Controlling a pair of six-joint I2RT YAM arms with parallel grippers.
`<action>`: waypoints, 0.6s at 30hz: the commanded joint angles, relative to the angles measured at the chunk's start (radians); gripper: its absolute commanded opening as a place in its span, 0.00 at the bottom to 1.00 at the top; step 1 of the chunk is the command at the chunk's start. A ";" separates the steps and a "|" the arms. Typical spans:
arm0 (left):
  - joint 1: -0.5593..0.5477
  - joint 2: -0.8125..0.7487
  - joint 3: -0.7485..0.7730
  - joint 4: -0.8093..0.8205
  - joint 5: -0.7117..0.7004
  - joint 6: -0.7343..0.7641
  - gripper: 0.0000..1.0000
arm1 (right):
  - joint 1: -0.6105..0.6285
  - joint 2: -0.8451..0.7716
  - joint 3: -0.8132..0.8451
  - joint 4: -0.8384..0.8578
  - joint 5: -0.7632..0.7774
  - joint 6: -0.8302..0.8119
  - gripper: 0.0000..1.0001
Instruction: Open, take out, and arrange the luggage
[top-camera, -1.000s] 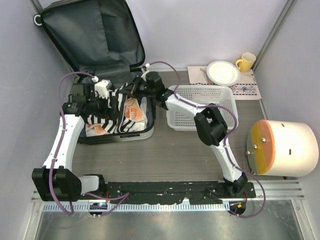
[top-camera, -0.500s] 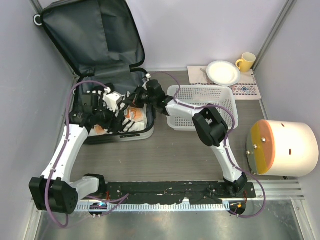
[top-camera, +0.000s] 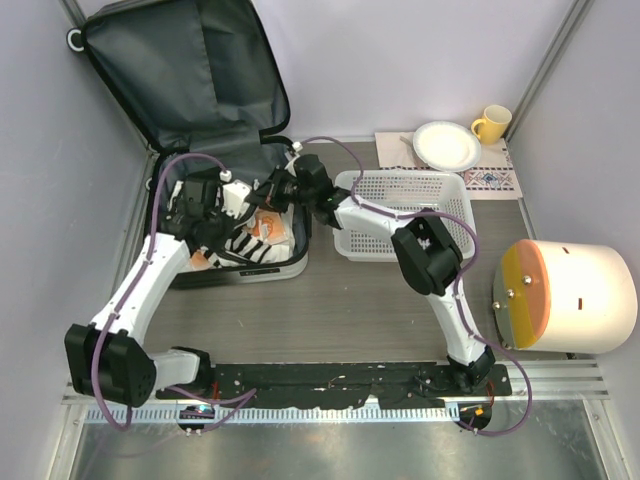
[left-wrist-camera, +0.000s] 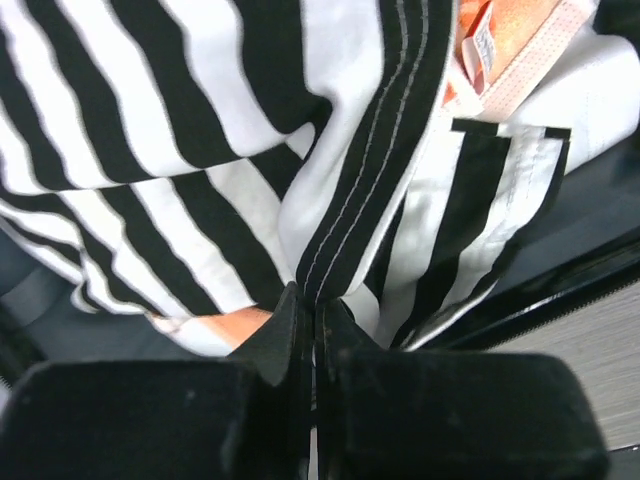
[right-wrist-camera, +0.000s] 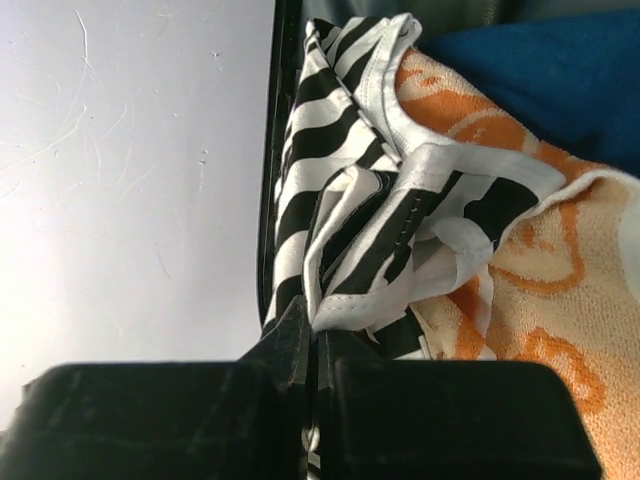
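Observation:
The luggage (top-camera: 180, 70) lies open at the back left, its dark-lined lid leaning on the wall. In its lower half is a black-and-white striped garment (top-camera: 243, 247) on top of an orange-and-white towel (top-camera: 272, 230). My left gripper (top-camera: 226, 212) is over the suitcase, shut on a fold of the striped garment (left-wrist-camera: 200, 150), with the cloth pinched at its tips (left-wrist-camera: 312, 300). From the right my right gripper (top-camera: 268, 192) reaches in, shut on the garment's white-hemmed edge (right-wrist-camera: 400, 240) at its tips (right-wrist-camera: 317, 327). A blue cloth (right-wrist-camera: 540, 50) lies beyond the towel (right-wrist-camera: 530, 320).
A white slatted basket (top-camera: 400, 215) stands just right of the suitcase. Behind it a patterned mat carries a white plate (top-camera: 447, 145) and a yellow mug (top-camera: 491, 123). A large white drum with an orange face (top-camera: 565, 297) sits at the right edge.
My left gripper was open above the striped garment; it has come down towards the right one and shut on a fold. The right gripper has kept its hold and barely moved.

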 joint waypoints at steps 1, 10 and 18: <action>0.001 -0.089 0.084 -0.118 -0.104 0.052 0.00 | 0.016 -0.106 -0.012 -0.018 -0.041 -0.017 0.01; 0.003 -0.222 0.011 -0.273 -0.199 0.168 0.00 | 0.060 -0.150 -0.077 -0.072 -0.119 -0.007 0.01; 0.003 -0.280 -0.016 -0.310 -0.176 0.156 0.04 | 0.087 -0.205 -0.173 -0.132 -0.190 -0.013 0.01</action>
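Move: With both hands already shut on the striped cloth inside the open luggage, the middle of the luggage's near rim lies about 6 cm back, 4 cm right and 6 cm below the left hand. From the right hand that rim is some 16 cm back, 4 cm left and 9 cm down. The orange towel is roughly 5 cm back, 2 cm right and 8 cm below the right hand; the white basket stands about 34 cm right of that hand, 3 cm back and 14 cm down. Drawing the striped cloth back towards the near rim, both hands keep their pinch. The left goes about 7 cm back and 5 cm left, rising over 4 cm before sinking part of the way, its left side rolling up some 10 to 15 degrees; the right pulls nearly 9 cm straight back, almost level, turning about 10 degrees counter-clockwise. ##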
